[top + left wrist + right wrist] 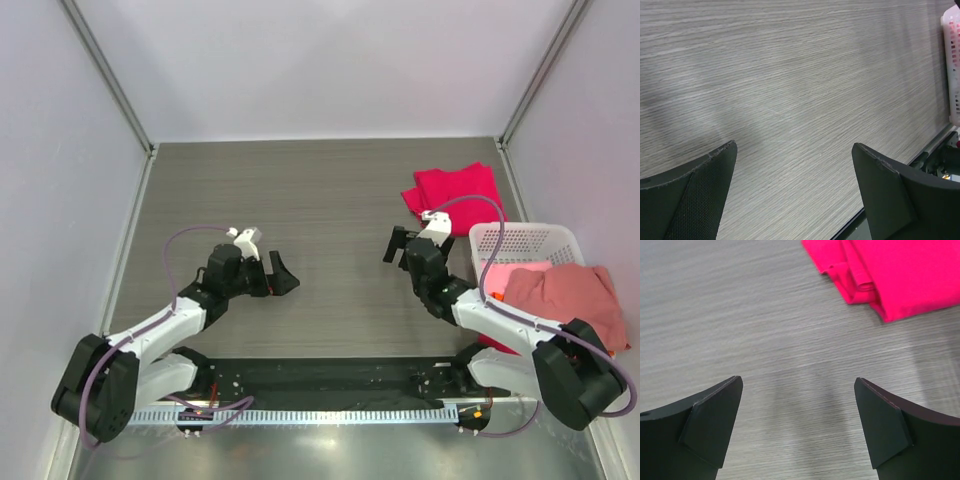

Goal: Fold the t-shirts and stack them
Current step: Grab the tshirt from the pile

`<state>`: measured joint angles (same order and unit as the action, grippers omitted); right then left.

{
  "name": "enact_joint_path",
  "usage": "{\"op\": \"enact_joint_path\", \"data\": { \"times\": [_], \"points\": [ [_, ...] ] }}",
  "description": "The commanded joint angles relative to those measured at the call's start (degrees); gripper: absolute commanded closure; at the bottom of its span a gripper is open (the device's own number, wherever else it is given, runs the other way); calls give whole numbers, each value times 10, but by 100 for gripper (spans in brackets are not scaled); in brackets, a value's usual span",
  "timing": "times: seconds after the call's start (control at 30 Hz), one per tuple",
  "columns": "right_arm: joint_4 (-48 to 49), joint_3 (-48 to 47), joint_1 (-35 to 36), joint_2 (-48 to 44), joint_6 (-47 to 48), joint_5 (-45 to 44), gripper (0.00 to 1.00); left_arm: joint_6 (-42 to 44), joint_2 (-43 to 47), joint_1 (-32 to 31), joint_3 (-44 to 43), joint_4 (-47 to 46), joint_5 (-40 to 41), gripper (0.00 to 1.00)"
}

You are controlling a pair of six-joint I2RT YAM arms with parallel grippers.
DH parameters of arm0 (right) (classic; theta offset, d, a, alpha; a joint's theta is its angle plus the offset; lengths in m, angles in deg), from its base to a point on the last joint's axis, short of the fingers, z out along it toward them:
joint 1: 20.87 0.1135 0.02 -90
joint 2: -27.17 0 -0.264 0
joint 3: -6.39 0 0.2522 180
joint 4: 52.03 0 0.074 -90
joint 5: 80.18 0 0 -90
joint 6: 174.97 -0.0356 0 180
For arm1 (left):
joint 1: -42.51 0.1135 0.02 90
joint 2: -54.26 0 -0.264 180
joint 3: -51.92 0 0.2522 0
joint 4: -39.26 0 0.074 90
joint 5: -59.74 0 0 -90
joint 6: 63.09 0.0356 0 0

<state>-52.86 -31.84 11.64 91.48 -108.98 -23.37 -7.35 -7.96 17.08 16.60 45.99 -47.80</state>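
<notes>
A folded crimson-red t-shirt (pixel 455 193) lies on the table at the back right; it also shows at the top of the right wrist view (pixel 895 272). A salmon-pink t-shirt (pixel 570 297) hangs crumpled over the white basket's near right side, with a light pink t-shirt (pixel 510 275) inside it. My left gripper (pixel 282 274) is open and empty, low over bare table left of centre. My right gripper (pixel 398 246) is open and empty over bare table, a little in front and left of the red shirt. A bit of an orange shirt shows under the salmon-pink one.
The white lattice basket (pixel 520 238) stands at the right edge of the table; its corner shows in the left wrist view (pixel 952 60). White walls with metal posts enclose the table. A black rail runs along the near edge (pixel 330 375).
</notes>
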Motion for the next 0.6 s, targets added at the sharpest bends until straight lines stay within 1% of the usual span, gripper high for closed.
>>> {"op": "enact_joint_path", "data": {
  "times": [0.0,0.03,0.07,0.13,0.17,0.2,0.27,0.3,0.33,0.37,0.4,0.43,0.47,0.53,0.57],
  "points": [
    [-11,-19,1,-37,-61,-84,0,2,25,-1,-16,-11,-1,3],
    [-45,-49,1,-46,-95,-101,0,2,30,-1,-15,-7,2,3],
    [-120,-69,1,-61,-137,-110,0,2,33,-1,-14,-5,7,3],
    [-175,-122,1,-76,-131,-106,0,1,41,-1,-10,-4,10,3],
    [-208,-134,1,-90,-123,-108,0,1,42,-1,-9,-4,12,3],
    [-216,-138,1,-98,-126,-120,0,1,45,-1,-9,-4,12,3],
    [-221,-125,1,-116,-119,-181,0,1,44,-1,-9,-4,13,3],
    [-234,-124,1,-131,-131,-209,0,0,43,-1,-9,-4,11,3],
    [-258,-137,0,-138,-150,-270,0,0,41,-1,-10,-4,10,3],
    [-317,-151,-3,-142,-168,-292,0,0,42,-1,-11,-4,10,4],
    [-347,-165,-6,-143,-205,-312,0,0,41,-1,-12,-3,10,4],
    [-374,-192,-11,-141,-219,-332,0,0,42,-1,-12,-2,9,4],
    [-430,-207,-19,-138,-233,-337,0,0,43,-1,-11,-1,9,4],
    [-486,-248,-69,-112,-272,-336,0,0,44,-1,-10,-1,11,4],
    [-524,-261,-98,-98,-275,-304,0,0,42,-1,-10,-1,12,3]
  ]
}}
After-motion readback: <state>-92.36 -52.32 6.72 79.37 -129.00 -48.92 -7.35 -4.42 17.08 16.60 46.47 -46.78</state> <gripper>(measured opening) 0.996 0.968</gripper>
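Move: The salmon t-shirt heaped over the basket lies some 33 cm to the right hand's right and 15 cm back, a few centimetres lower. The pink shirt inside the basket is about 21 cm right and 9 cm back, slightly below; the folded red shirt is on the table about 11 cm ahead, 9 cm right and 10 cm down. From the left hand, the salmon shirt is roughly 64 cm right and 7 cm back, near its height. Towards the salmon shirt and the basket goes the right hand, empty and wide open: it climbs steeply first, then sweeps right at height, about 11 cm over and 12 cm up in all, drawing a little back and turning some 35 degrees clockwise to face the basket side. It leaves the folded red shirt behind and touches nothing. ##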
